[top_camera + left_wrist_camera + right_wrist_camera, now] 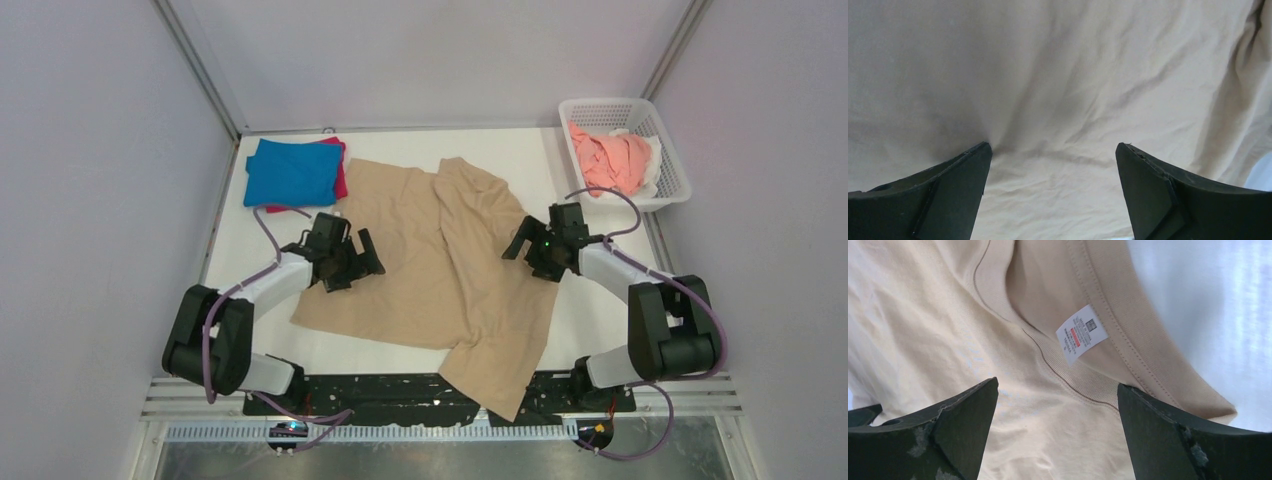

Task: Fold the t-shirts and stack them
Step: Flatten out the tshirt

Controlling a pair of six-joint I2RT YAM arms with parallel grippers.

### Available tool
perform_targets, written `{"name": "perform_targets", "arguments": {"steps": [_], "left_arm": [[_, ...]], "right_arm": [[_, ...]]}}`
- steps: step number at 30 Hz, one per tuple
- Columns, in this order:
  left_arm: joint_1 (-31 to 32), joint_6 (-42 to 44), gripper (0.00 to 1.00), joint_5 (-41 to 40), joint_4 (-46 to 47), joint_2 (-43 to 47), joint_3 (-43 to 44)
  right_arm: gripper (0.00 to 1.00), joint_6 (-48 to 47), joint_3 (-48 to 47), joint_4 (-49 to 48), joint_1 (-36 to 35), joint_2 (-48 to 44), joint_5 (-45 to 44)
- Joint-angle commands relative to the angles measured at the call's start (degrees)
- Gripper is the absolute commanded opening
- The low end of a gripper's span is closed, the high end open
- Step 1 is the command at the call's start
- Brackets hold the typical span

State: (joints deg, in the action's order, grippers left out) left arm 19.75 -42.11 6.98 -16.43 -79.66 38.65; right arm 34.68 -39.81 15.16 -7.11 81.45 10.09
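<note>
A large tan t-shirt (440,260) lies spread and partly folded over itself in the middle of the table, one end hanging over the near edge. My left gripper (352,258) is open over its left part; the left wrist view shows only tan cloth (1058,90) between the jaws. My right gripper (532,248) is open over the shirt's right edge, above the collar (1108,305) and its white label (1080,332). A folded blue shirt (292,172) lies on a magenta one (340,178) at the back left. Salmon-pink (612,160) and white (652,165) shirts sit in the basket.
A white plastic mesh basket (672,170) stands at the back right corner. White table surface (250,260) shows left of the tan shirt and in the right wrist view (1218,315). Grey walls enclose the table on three sides.
</note>
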Motion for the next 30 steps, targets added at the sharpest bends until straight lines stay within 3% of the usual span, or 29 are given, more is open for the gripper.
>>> {"name": "perform_targets", "arguments": {"steps": [1,6,12,17,20,25,30], "left_arm": [[2.38,-2.89,0.99,8.84,-5.95,-0.87,-7.81],[9.26,-5.26,0.99,8.0,-9.94,0.51,-8.95],[10.22,-4.41,0.99,4.53,-18.85,9.37,-10.58],[10.13,-3.5,0.99,-2.91,-28.44,19.89,-7.25],[10.06,-1.95,0.99,-3.27,-28.29,22.84,-4.79],[8.17,1.43,0.99,-6.47,-20.5,17.66,4.5],[2.57,3.62,0.99,-8.65,-14.58,6.44,14.17]], "right_arm": [[0.95,-1.75,2.82,8.19,6.8,-0.61,-1.27],[0.95,-1.08,4.49,7.89,14.17,-4.8,-2.11],[0.95,-4.07,-2.46,11.38,15.37,-5.53,-3.75],[0.95,-6.99,-9.43,13.29,5.59,-8.18,-14.13],[0.95,-8.88,-16.51,12.48,2.92,-6.29,-12.97],[0.95,-13.95,-32.16,6.32,-0.79,6.59,-8.76],[0.95,-22.92,-57.33,14.15,-0.99,30.29,-7.24]]}}
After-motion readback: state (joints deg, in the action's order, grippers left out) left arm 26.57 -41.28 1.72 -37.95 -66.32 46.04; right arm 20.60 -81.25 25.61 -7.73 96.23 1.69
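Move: The tan t-shirt lies spread under both open grippers, at fingertip height: its middle is about 15 cm to the right of the left hand and 2 cm back, and some 18 cm to the left of the right hand and 3 cm back. The folded blue t-shirt lies about 17 cm ahead and 13 cm left of the left hand. From the right hand, the collar label is about 4 cm ahead and 1 cm right, the basket 20 cm ahead and 19 cm right. Keep both grippers wide open with fingertips on the tan t-shirt. Drag the left one back about 12 cm towards the near table edge, bowing right and returning, and the right one 8 cm rightward, turning slightly clockwise. Then lift both clear and forward, the right far higher, swinging out over the shirt's far side with its fingers tilting forward. ##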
